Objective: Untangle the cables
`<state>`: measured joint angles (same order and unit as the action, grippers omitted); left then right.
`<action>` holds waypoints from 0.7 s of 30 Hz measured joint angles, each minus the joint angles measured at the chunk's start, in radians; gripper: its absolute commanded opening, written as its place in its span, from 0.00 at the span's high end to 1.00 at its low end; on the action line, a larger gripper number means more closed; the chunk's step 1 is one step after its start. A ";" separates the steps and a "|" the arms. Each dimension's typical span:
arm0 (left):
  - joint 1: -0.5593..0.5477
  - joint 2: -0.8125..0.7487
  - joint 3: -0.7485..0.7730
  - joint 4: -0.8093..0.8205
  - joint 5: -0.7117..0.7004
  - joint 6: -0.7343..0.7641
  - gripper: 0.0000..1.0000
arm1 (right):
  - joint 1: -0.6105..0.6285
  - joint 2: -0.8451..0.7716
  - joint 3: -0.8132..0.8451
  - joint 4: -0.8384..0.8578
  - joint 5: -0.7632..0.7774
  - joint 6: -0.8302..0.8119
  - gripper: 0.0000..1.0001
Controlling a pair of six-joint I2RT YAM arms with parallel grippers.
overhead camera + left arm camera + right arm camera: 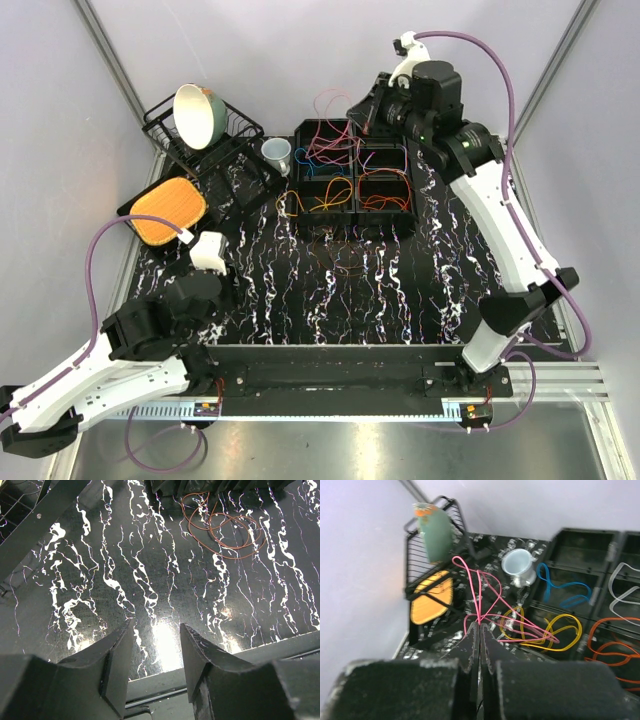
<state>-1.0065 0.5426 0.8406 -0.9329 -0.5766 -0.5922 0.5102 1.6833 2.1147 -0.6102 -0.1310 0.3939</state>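
My right gripper (480, 626) is shut on a pink cable (485, 592), whose loops hang from the fingertips. From above it hovers over the back of the black compartment tray (355, 178), with the pink cable (328, 125) dangling there. In the tray lie a yellow cable (562, 630), a blue cable (560, 587), an orange cable (612, 647) and a whitish cable (625, 592). A thin brown cable (222, 527) lies looped on the marbled table ahead of my left gripper (156, 626). That gripper is open, empty and low over the near left of the table (215, 288).
A black wire dish rack (235, 140) at the back left holds a tilted bowl (196, 110). A white cup (277, 152) stands beside the tray. An orange pad (168, 210) lies on a dark tray at the left. A metal rail (330, 375) runs along the near edge.
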 measured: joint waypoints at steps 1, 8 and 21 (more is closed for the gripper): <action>0.000 0.000 0.000 0.000 0.000 0.000 0.55 | -0.003 0.013 0.008 -0.014 0.010 -0.007 1.00; 0.000 0.000 0.000 -0.013 -0.031 -0.018 0.01 | -0.047 0.101 0.098 -0.089 0.078 -0.049 1.00; 0.002 -0.102 -0.031 0.038 -0.103 -0.058 0.01 | -0.159 0.462 0.534 -0.167 0.100 -0.126 1.00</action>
<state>-1.0050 0.4404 0.8093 -0.8951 -0.6796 -0.6506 0.3515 2.1448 2.6488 -0.7769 -0.0307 0.2684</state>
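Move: The pink cable already hangs from the right hand's shut fingers; the black organizer's empty far row, where it seems bound, lies about 25 cm ahead, 1 cm to the left and some 42 cm below. At that same depth the blue cable is roughly 18 cm ahead and 9 cm left, the white cable 17 cm ahead and 8 cm right, the yellow cable 8 cm ahead and 5 cm left. From the left hand the far row is about 49 cm ahead, 25 cm right, 18 cm lower. The pink cable, still pinched in the right fingertips, is carried high over the organizer towards its far row: some 13 cm forward, drawing about 5 cm to the right and sinking by a similar amount, while the wrist turns clockwise some 15 degrees. The left hand, empty, opens wide from half open and shifts a couple of centimetres left and up. ##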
